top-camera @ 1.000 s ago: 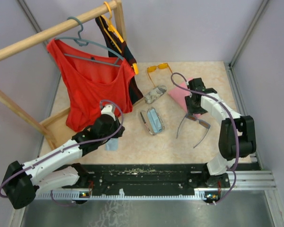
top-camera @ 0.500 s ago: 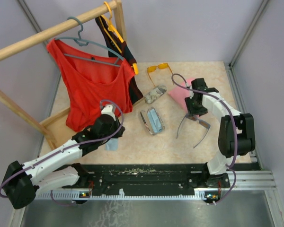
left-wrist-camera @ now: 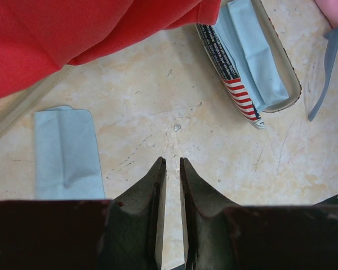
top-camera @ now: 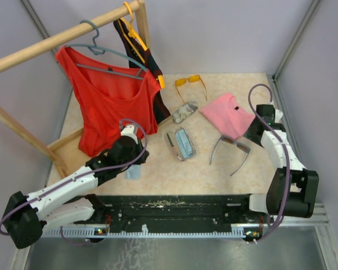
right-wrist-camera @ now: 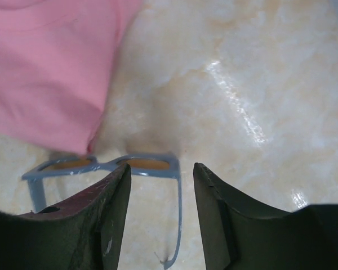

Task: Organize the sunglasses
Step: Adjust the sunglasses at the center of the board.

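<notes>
The greyish-lilac sunglasses lie unfolded on the table, arms spread toward the front. My right gripper is open just to their right and holds nothing. In the right wrist view the sunglasses lie just beyond the right gripper, with one arm running down between the fingers. The orange-yellow sunglasses rest at the back of the table. My left gripper hovers low at front left. The left wrist view shows the left gripper with fingers barely apart over bare tabletop.
An open patterned case holds a light-blue cloth. A second case lies behind it. A pink cloth lies behind the grey pair. Another blue cloth lies by the left gripper. A red top hangs from the wooden rack.
The right arm has pulled back to the right, from above the pink cloth to the table's right side, so the cloth now shows whole. The left arm and both pairs have not moved.
</notes>
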`<action>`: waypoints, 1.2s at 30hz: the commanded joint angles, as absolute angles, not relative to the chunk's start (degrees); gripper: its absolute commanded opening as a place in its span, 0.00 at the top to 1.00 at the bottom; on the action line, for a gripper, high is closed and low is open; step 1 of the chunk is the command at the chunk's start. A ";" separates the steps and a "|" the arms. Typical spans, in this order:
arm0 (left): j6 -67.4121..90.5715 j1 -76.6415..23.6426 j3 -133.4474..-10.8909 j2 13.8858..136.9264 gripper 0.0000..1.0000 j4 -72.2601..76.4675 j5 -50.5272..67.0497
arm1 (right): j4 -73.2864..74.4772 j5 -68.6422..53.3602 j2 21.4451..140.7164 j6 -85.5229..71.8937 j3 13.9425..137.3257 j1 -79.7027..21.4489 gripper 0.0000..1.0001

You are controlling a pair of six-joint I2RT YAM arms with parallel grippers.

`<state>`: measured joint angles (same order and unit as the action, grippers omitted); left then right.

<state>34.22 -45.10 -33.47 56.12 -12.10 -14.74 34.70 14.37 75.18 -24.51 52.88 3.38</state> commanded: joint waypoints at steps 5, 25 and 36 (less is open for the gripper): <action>34.10 -44.75 -33.53 54.10 0.78 -12.53 -13.98 | 31.23 18.70 80.14 -29.91 52.58 8.79 0.67; 34.05 -44.77 -33.23 54.91 0.78 -11.51 -13.19 | 32.70 16.98 81.88 -27.92 50.66 8.79 0.83; 34.62 -44.79 -32.81 52.13 0.79 -12.13 -13.01 | 34.09 19.65 83.75 -26.83 53.08 8.80 0.83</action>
<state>34.26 -45.10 -33.36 54.52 -12.51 -13.58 33.95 16.84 83.53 -27.68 50.28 8.91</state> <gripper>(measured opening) 0.215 0.166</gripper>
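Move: My right hand hovers roughly over the right-hand front corner of the sunglasses, whose middle lies about 8 cm to its left, 2 cm back and 7 cm below. The pink shirt's middle is about 13 cm ahead and 9 cm left of this hand, and the open glasses case about 30 cm left, level with it. From my left hand, the sunglasses lie some 38 cm right and 3 cm ahead. With my right hand I sink about 5 cm towards the table, first swinging some 3 cm to the right, off the corner of the sunglasses, then easing back about 2 cm as I go lower. On the way I close the half-open fingers almost shut on nothing and turn the wrist about 10 degrees clockwise, tipping the fingers more steeply down beside that corner. ##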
